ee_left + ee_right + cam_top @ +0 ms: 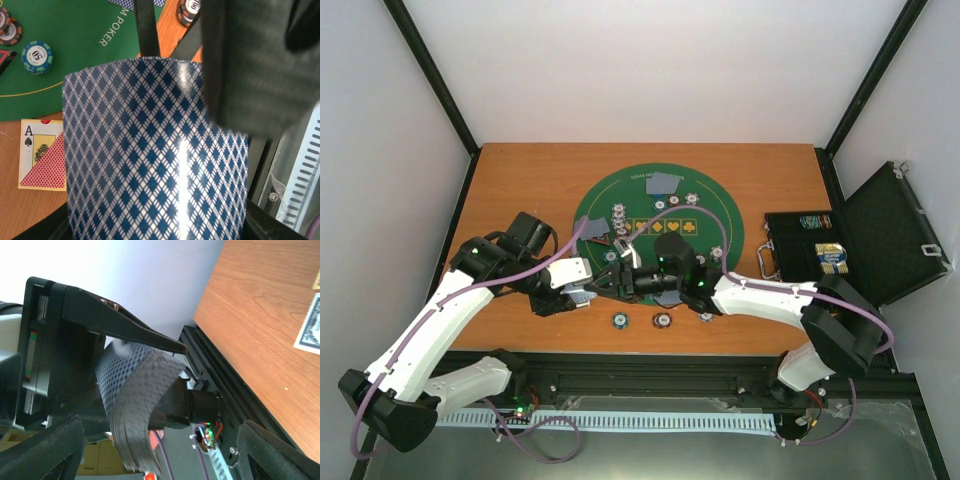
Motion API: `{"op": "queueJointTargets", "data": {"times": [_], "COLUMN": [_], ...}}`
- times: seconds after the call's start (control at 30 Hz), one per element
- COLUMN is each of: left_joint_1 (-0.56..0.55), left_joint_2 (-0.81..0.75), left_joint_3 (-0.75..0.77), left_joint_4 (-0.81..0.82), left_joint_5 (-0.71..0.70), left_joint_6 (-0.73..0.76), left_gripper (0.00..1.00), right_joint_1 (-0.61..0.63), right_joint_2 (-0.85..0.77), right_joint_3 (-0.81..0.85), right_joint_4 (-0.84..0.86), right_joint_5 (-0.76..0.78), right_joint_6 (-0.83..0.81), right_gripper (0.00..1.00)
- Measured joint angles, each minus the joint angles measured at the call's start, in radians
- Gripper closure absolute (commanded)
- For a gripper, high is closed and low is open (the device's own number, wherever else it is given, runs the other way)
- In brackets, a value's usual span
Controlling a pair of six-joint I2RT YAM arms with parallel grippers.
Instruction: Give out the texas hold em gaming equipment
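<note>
My left gripper [588, 291] is shut on a deck of blue-diamond-backed playing cards [155, 160], held just off the green mat's near-left rim. The same deck [132, 410] shows bent and fanned in the right wrist view. My right gripper [618, 281] faces it from the right with its fingers [47, 450] spread wide and the deck's end between them. Its dark fingers [146, 30] reach over the deck's far edge. Dealt cards [665, 183] lie on the mat, and striped chips [662, 321] sit on the wood by the near rim. A teal chip [36, 56] rests on the mat.
The round green mat [725, 210] covers the table's middle. A black case [840, 250] stands open at the right with card boxes inside. An ace-of-spades card and a red-backed card [42, 160] lie on the wood by the deck. The black frame rail [220, 375] runs along the near edge.
</note>
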Motion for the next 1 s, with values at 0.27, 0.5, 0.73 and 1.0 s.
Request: {"op": "queueJointTargets", "data": {"times": [0.27, 0.5, 0.73, 1.0], "left_joint_1": [0.000, 0.000, 0.000, 0.000], "left_joint_2": [0.000, 0.000, 0.001, 0.003], "left_joint_3": [0.000, 0.000, 0.000, 0.000], "left_joint_4": [0.000, 0.000, -0.007, -0.006], "left_joint_5": [0.000, 0.005, 0.000, -0.001], "left_joint_6": [0.000, 0.000, 0.000, 0.000], "left_gripper": [0.80, 0.80, 0.79, 0.80], "right_joint_1": [0.032, 0.039, 0.029, -0.010], "right_joint_2": [0.100, 0.167, 0.182, 0.114], "right_joint_3": [0.060, 0.076, 0.055, 0.004], "right_joint_4": [0.108, 0.170, 0.230, 0.206], "right_joint_5": [-0.026, -0.041, -0.061, -0.072], "right_joint_6": [0.045, 0.074, 0.088, 0.065], "right_gripper": [0.19, 0.25, 0.32, 0.45]}}
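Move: The left hand keeps the card deck between its fingers. The deck's middle lies some 4 cm left of the right hand, about 1 cm back and 1 cm lower. On the table, roughly 15 cm below the right hand, the 50 chip stands 14 cm ahead and 2 cm right, the teal chips level and 4 cm right, the dealt cards 7 cm ahead and 16 cm right. The right hand eases 3.5 cm left onto the left-held deck, then backs 2 cm right, fingers closing partway. ##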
